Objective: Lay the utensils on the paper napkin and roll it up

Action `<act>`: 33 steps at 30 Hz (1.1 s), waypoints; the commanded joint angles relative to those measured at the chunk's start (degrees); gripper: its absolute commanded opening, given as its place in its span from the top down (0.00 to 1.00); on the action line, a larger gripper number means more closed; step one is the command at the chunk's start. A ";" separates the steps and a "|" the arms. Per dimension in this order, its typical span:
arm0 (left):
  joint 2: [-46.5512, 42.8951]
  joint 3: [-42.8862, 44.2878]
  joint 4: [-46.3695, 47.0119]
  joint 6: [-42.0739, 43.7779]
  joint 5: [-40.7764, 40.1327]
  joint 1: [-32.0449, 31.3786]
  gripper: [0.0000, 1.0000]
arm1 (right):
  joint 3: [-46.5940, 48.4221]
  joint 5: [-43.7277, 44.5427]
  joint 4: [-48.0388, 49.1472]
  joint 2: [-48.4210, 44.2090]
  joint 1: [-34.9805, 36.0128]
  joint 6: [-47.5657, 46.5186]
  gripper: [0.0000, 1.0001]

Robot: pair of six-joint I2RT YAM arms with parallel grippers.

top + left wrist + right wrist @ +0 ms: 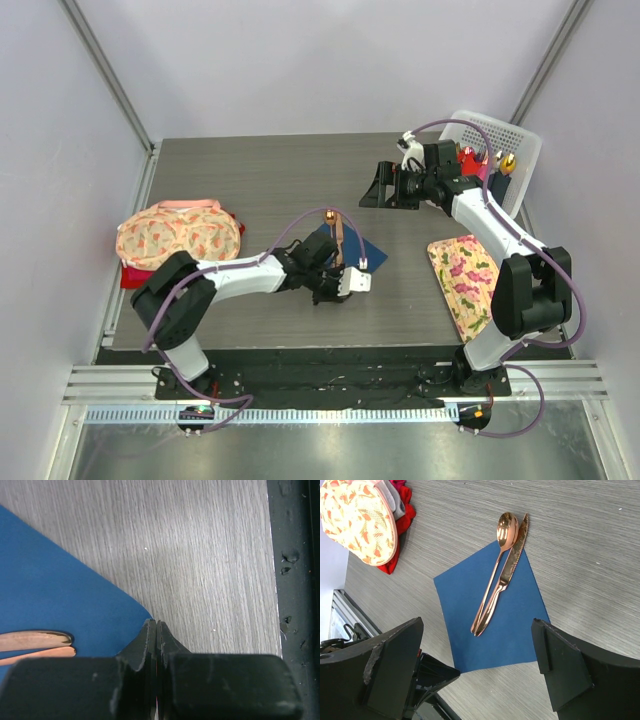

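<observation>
The dark blue paper napkin (368, 252) (485, 610) lies flat on the grey table. On it lie two copper utensils side by side, a spoon (506, 530) and a knife (512, 562); their handle ends (40, 640) show in the left wrist view. My left gripper (340, 283) (155, 624) is shut, its tips right on the napkin's near corner (142, 616), which disappears at the finger seam. My right gripper (385, 188) (477, 625) hangs open above the table beyond the napkin, holding nothing.
A floral cloth bundle (178, 235) over red fabric (130, 275) sits at the left. A white basket (520, 150) with red and pink rolls stands at the back right. Another floral cloth (462, 280) lies at the right. The table's dark near edge (295, 580) is close to the left gripper.
</observation>
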 commanded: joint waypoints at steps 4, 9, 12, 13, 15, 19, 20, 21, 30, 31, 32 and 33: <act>-2.00 2.65 -0.32 -3.13 2.37 2.09 1.00 | 0.54 -0.82 1.91 -0.29 -0.21 0.59 0.00; -1.39 4.40 0.30 -4.72 2.45 4.37 1.00 | 0.45 -0.12 1.82 -0.29 -0.12 0.42 0.00; -0.77 6.42 0.56 -5.24 2.54 5.61 1.00 | 0.18 -0.12 1.91 -0.47 -0.12 0.33 0.00; -0.42 6.69 0.65 -5.16 2.45 5.87 1.00 | 0.27 -0.12 1.91 -0.29 -0.29 0.24 0.00; 0.11 7.57 1.00 -4.98 2.37 6.57 1.00 | 0.10 -0.12 1.82 -0.38 -0.30 0.33 0.00; 1.60 8.89 1.53 -4.98 2.45 7.98 1.00 | -1.74 0.32 1.82 -0.82 -0.56 1.56 0.00; 2.56 9.33 1.53 -5.07 2.45 8.77 1.00 | -2.53 0.41 2.08 -0.99 -0.82 3.04 0.00; 2.92 9.85 1.53 -4.98 2.54 9.12 1.00 | -4.54 0.32 2.61 -1.69 -1.00 3.84 0.03; 7.05 13.02 4.34 -4.19 1.31 11.94 1.00 | -15.37 -7.67 10.25 -2.84 -0.91 12.80 0.58; 7.40 13.02 4.95 -4.10 1.14 12.20 1.00 | -16.33 -8.81 12.09 -2.75 -1.00 13.77 0.64; 7.58 13.20 5.22 -4.02 0.96 12.38 1.00 | -18.08 -9.17 12.97 -2.93 -0.91 14.65 0.71; 8.19 13.37 5.22 -4.01 0.87 12.47 1.00 | -18.97 -9.35 13.85 -2.84 -0.91 16.22 0.75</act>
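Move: The napkin's near corner is already pinched in the left fingers, barely above the table. The utensils' handle ends, where this corner is taken, lie about 7 cm ahead of that hand and 2 cm below; the knife's middle is some 14 cm straight ahead, the spoon's 13 cm ahead and 2 cm left. From the open right hand, the handle ends lie roughly 10 cm back, 9 cm left and 16 cm down. The napkin's near corner, kept pinched in the shut left fingers, is carried forward about 10 cm in a low arc, up some 4 cm and partly down again, over the handle ends, the hand turning counter-clockwise about 15 degrees. Late on, the right hand sinks some 7 cm and draws back 5 cm towards the folding napkin, tilting fingers downward and closing more than halfway on nothing. ##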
